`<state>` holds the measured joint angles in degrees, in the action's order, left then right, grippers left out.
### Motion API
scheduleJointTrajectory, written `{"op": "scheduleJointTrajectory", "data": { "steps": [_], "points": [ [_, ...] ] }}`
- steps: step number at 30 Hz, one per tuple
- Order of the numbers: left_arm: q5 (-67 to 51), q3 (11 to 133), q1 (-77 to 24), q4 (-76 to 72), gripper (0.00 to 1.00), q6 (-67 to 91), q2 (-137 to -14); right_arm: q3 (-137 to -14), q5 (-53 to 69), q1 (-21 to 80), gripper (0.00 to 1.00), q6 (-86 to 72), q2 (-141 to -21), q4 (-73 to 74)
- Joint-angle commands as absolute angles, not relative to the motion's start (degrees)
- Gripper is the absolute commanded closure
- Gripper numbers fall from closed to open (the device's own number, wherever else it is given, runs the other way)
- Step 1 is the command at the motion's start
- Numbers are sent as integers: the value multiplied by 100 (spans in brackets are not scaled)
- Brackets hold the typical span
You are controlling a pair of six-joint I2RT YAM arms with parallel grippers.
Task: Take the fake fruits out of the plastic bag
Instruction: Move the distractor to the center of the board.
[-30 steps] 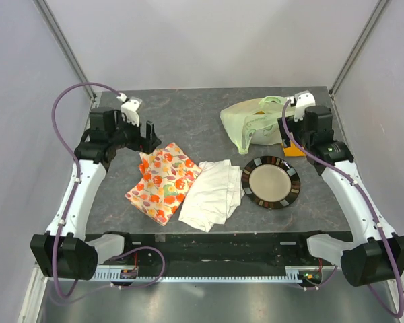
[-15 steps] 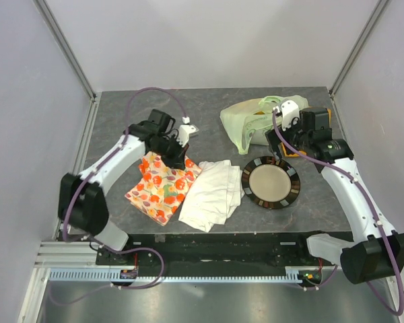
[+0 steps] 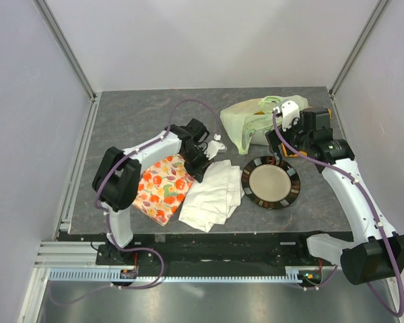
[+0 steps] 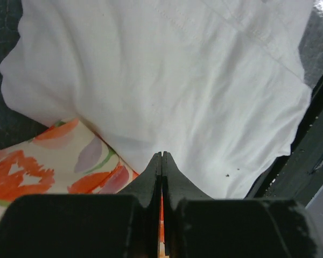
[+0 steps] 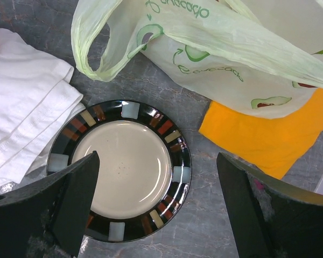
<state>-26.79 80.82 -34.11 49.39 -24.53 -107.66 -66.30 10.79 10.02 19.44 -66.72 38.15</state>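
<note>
The plastic bag [image 3: 248, 121] is pale green with avocado print and lies crumpled at the far right of the table; one handle loop [image 5: 94, 45] hangs toward the plate. No fake fruits show; the bag hides whatever it holds. My right gripper [image 3: 277, 153] hovers open just in front of the bag, and in its wrist view the right gripper [image 5: 157, 156] has wide jaws framing the plate. My left gripper [image 3: 200, 173] is shut with nothing between its fingers. In the left wrist view the left gripper [image 4: 162, 155] sits low over the seam between two cloths.
A black-rimmed plate [image 3: 246, 183] with a cream centre lies right of a folded white cloth [image 3: 212, 195]. A cloth printed with orange and red flowers [image 3: 163, 188] lies left of that. An orange cloth [image 3: 293, 149] pokes out from under the bag. White walls enclose the table.
My left arm swung from the far left across the printed cloth to the white cloth's edge, and its jaws closed. The right gripper shifted slightly left toward the plate, still open.
</note>
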Motion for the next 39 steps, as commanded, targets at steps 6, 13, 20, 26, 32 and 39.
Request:
{"op": "scheduleJointTrajectory", "data": {
  "steps": [6,13,20,26,32,39],
  "points": [
    [-2075,8253,-3577,5124,98,-2128,-11285,-6926,896,1011,2,2004,-6741,3542],
    [-958,7736,-3561,5001,98,-1775,-11496,-6961,897,1020,2,1942,-6829,3498],
    [-756,7365,-2401,5062,99,-1600,-11522,-7321,844,1020,2,1767,-7110,3472],
    [-510,8459,-1100,5194,98,-1793,-11977,-7409,958,1020,2,1661,-7330,3349],
    [-685,11123,-387,6133,98,-1653,-13129,-7374,1002,1020,2,1608,-7374,3313],
    [-239,14176,-9,7084,99,-1468,-14765,-7225,984,1020,2,1608,-7225,3322]
  ]
}}
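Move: Just beyond and to the left of the white towel's middle, the left hand holds its shut fingers about 5 cm up; that middle lies some 6 cm back and 5 cm to its right. The floral cloth's middle is roughly 13 cm left and 4 cm back of this hand, the plate about 26 cm right and nearly level. From the right hand the towel's middle is some 23 cm left, 11 cm back and 20 cm down. Pressing down about 5 cm onto the white towel's edge beside the floral cloth, the shut left fingers then drag the towel left and forward, slowly at first, then fast and ever more forward, over 20 cm each way, the wrist turning some 45 degrees counter-clockwise. The right hand, wide open, eases about 4 cm forward towards the bag. ##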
